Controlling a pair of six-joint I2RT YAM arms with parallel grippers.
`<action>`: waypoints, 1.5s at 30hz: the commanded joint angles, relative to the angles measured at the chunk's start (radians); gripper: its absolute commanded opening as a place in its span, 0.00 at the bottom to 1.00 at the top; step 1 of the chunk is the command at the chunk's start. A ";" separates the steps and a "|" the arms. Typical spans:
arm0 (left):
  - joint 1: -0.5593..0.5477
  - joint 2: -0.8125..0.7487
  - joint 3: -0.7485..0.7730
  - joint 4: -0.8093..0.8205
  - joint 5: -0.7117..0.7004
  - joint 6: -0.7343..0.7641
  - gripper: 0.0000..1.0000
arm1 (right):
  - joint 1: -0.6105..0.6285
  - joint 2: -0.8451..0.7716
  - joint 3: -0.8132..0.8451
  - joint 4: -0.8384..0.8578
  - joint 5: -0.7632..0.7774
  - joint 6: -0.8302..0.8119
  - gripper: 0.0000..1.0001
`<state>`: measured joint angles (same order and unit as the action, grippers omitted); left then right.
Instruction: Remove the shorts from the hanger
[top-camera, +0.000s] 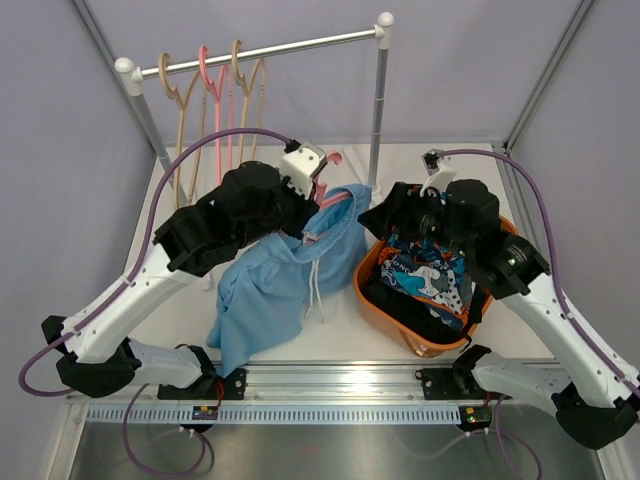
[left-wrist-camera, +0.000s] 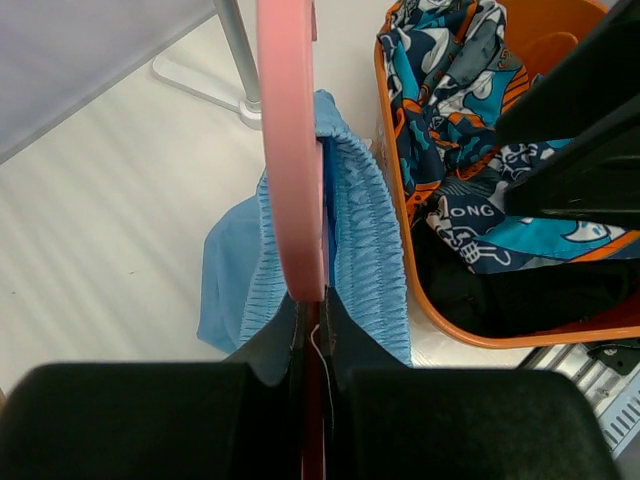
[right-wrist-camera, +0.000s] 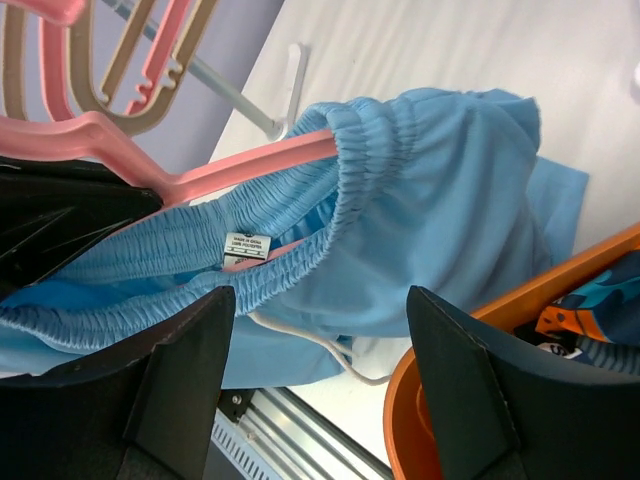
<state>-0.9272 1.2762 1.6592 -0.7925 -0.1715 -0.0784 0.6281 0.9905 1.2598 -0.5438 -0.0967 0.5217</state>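
Observation:
The light blue shorts (top-camera: 275, 285) hang by their waistband on a pink hanger (top-camera: 330, 198) and drape down to the table. My left gripper (left-wrist-camera: 312, 305) is shut on the pink hanger (left-wrist-camera: 290, 150), with the blue waistband (left-wrist-camera: 365, 240) on either side of it. My right gripper (right-wrist-camera: 320, 310) is open just to the right of the waistband (right-wrist-camera: 300, 265), touching nothing. The patterned shorts (top-camera: 432, 275) and dark shorts (top-camera: 425, 320) lie in the orange basket (top-camera: 372, 300).
A clothes rail (top-camera: 270, 50) at the back carries several empty beige and pink hangers (top-camera: 215, 90). Its upright post (top-camera: 378, 110) stands just behind the shorts. The orange basket sits at the right, next to the shorts.

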 joint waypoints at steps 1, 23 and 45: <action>-0.031 -0.044 0.025 0.098 -0.059 0.029 0.00 | 0.050 0.052 0.038 0.047 0.061 0.018 0.77; -0.104 -0.153 -0.016 0.027 -0.129 0.037 0.00 | 0.076 0.273 0.168 0.045 0.170 -0.019 0.24; -0.105 -0.360 -0.145 -0.013 -0.046 -0.003 0.00 | -0.123 0.471 0.352 -0.068 0.287 -0.118 0.00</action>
<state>-1.0267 0.9764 1.4960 -0.8257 -0.2615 -0.0761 0.5823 1.4277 1.5784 -0.6144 0.1123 0.4473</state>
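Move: The right hand, open and empty, has the blue shorts' near waistband end about 5 cm ahead, 4 cm to its left and 3 cm lower. The orange bin lies level with that hand, some 12 cm right and 28 cm down; the rack's right post stands roughly 22 cm ahead of it and 2 cm left. For the left hand, already holding the pink hanger, that waistband end is about 5 cm ahead, 9 cm right and slightly below. The right fingers close on the near end of the waistband and pinch it, after reaching about 5 cm forward, 4 cm left and a little down. Keeping the pinch, the right hand goes on forward another 6 cm or so, easing right and turning slightly clockwise, while the left hand, still gripping the hanger, draws back and then also left, away from it. ##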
